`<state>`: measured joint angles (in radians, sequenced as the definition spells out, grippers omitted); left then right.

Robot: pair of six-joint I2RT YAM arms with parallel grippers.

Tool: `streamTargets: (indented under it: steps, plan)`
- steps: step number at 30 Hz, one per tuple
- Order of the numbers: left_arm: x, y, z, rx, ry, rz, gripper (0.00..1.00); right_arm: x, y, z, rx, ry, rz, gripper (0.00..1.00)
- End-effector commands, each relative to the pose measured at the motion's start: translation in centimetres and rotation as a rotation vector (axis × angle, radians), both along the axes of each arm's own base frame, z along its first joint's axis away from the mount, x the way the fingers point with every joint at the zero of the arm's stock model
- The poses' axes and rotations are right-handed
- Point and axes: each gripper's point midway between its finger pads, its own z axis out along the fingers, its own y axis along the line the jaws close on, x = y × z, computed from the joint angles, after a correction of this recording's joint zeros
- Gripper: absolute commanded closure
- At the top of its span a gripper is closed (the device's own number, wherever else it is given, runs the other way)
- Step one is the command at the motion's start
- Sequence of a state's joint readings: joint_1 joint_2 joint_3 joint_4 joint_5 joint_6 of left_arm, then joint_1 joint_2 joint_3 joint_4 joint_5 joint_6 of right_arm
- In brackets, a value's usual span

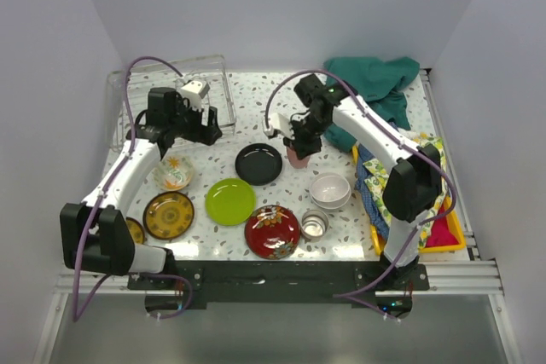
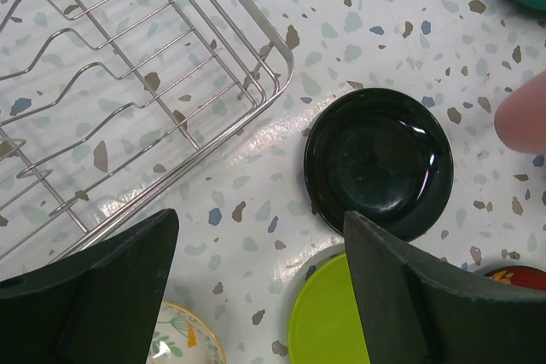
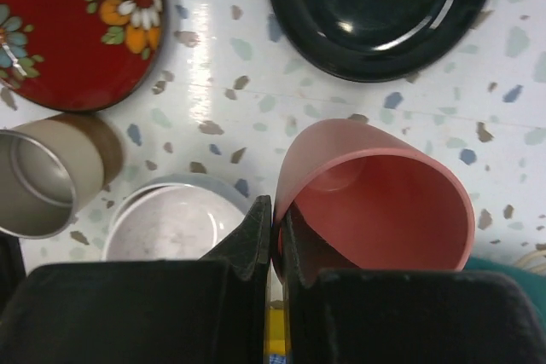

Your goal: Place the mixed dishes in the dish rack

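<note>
My right gripper [image 1: 299, 144] [image 3: 275, 206] is shut on the near rim of the salmon-pink cup [image 1: 298, 158] [image 3: 384, 202], one finger inside and one outside. Around it lie the black plate [image 1: 258, 164] [image 3: 384, 6], the red floral plate [image 1: 273, 231] [image 3: 77, 23], the steel cup [image 1: 314, 224] [image 3: 43, 181] and the white bowls [image 1: 330, 190] [image 3: 171, 223]. My left gripper [image 1: 209, 130] [image 2: 260, 219] hangs open and empty beside the corner of the wire dish rack [image 1: 223, 83] [image 2: 128, 83]. Under it show the lime-green plate [image 1: 230, 201] [image 2: 328, 317] and a floral bowl [image 1: 173, 173] [image 2: 183, 338].
A brown-gold plate [image 1: 168, 215] lies at the front left, with another dish [image 1: 135, 230] partly under the left arm. A teal cloth [image 1: 375, 83] is heaped at the back right. A yellow tray [image 1: 448, 232] with patterned cloths [image 1: 375, 181] lines the right edge.
</note>
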<state>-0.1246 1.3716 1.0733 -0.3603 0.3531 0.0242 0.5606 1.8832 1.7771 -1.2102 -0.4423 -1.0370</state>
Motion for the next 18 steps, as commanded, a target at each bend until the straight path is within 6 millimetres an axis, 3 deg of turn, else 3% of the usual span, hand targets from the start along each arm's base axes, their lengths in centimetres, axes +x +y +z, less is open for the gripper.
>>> streamTargets:
  steps: [1, 7, 9, 10, 11, 12, 13, 18]
  plan:
    - [1.4, -0.1, 2.0, -0.021, -0.073, 0.002, 0.17, -2.9, 1.3, 0.0, 0.023, 0.002, 0.099, 1.00]
    - [1.6, 1.0, 1.7, 0.037, -0.076, 0.037, 0.16, -5.8, 1.8, -1.5, 0.003, 0.043, 0.168, 1.00]
    - [2.2, 1.1, 1.8, 0.062, -0.088, 0.022, 0.16, -6.2, 1.8, -2.0, 0.004, 0.045, 0.173, 1.00]
    - [2.9, 0.9, 3.1, 0.056, -0.109, 0.011, 0.17, -6.8, 1.7, -2.6, -0.005, 0.059, 0.178, 1.00]
    - [3.8, 0.7, 2.6, 0.055, -0.085, 0.011, 0.18, -6.7, 1.8, -2.8, -0.004, 0.052, 0.177, 0.97]
    - [4.5, 0.6, 2.9, 0.038, -0.074, 0.030, 0.18, -6.8, 1.8, -2.9, -0.005, 0.050, 0.174, 0.93]
    - [5.9, 0.4, 3.6, 0.033, -0.075, 0.037, 0.19, -6.8, 1.7, -3.1, -0.012, 0.050, 0.162, 0.77]
    - [9.4, -1.0, 3.8, -0.024, -0.050, 0.076, 0.20, -6.1, 1.5, -2.1, -0.004, -0.011, 0.139, 0.53]
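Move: From the right hand, which holds the pink cup by its rim, the bare spot for the cup lies about 5 cm back, 2 left and 14 below. The white bowls are some 9 cm right of that spot, the steel cup 10 nearer and 5 right of it. The red plate lies 11 nearer and 7 left of it, the black plate 8 farther and 10 left. From the left hand the spot is about 13 cm back, 24 right and 16 below. Draw the right gripper back about 7 cm and down about 5, turning it some 10 degrees counter-clockwise, to set the pink cup down beside the white bowls; then part the fingers to let go of its rim, one finger still inside the cup. Late on, send the open, empty left gripper some 7 cm forward and slightly up over the dish rack's right end. ##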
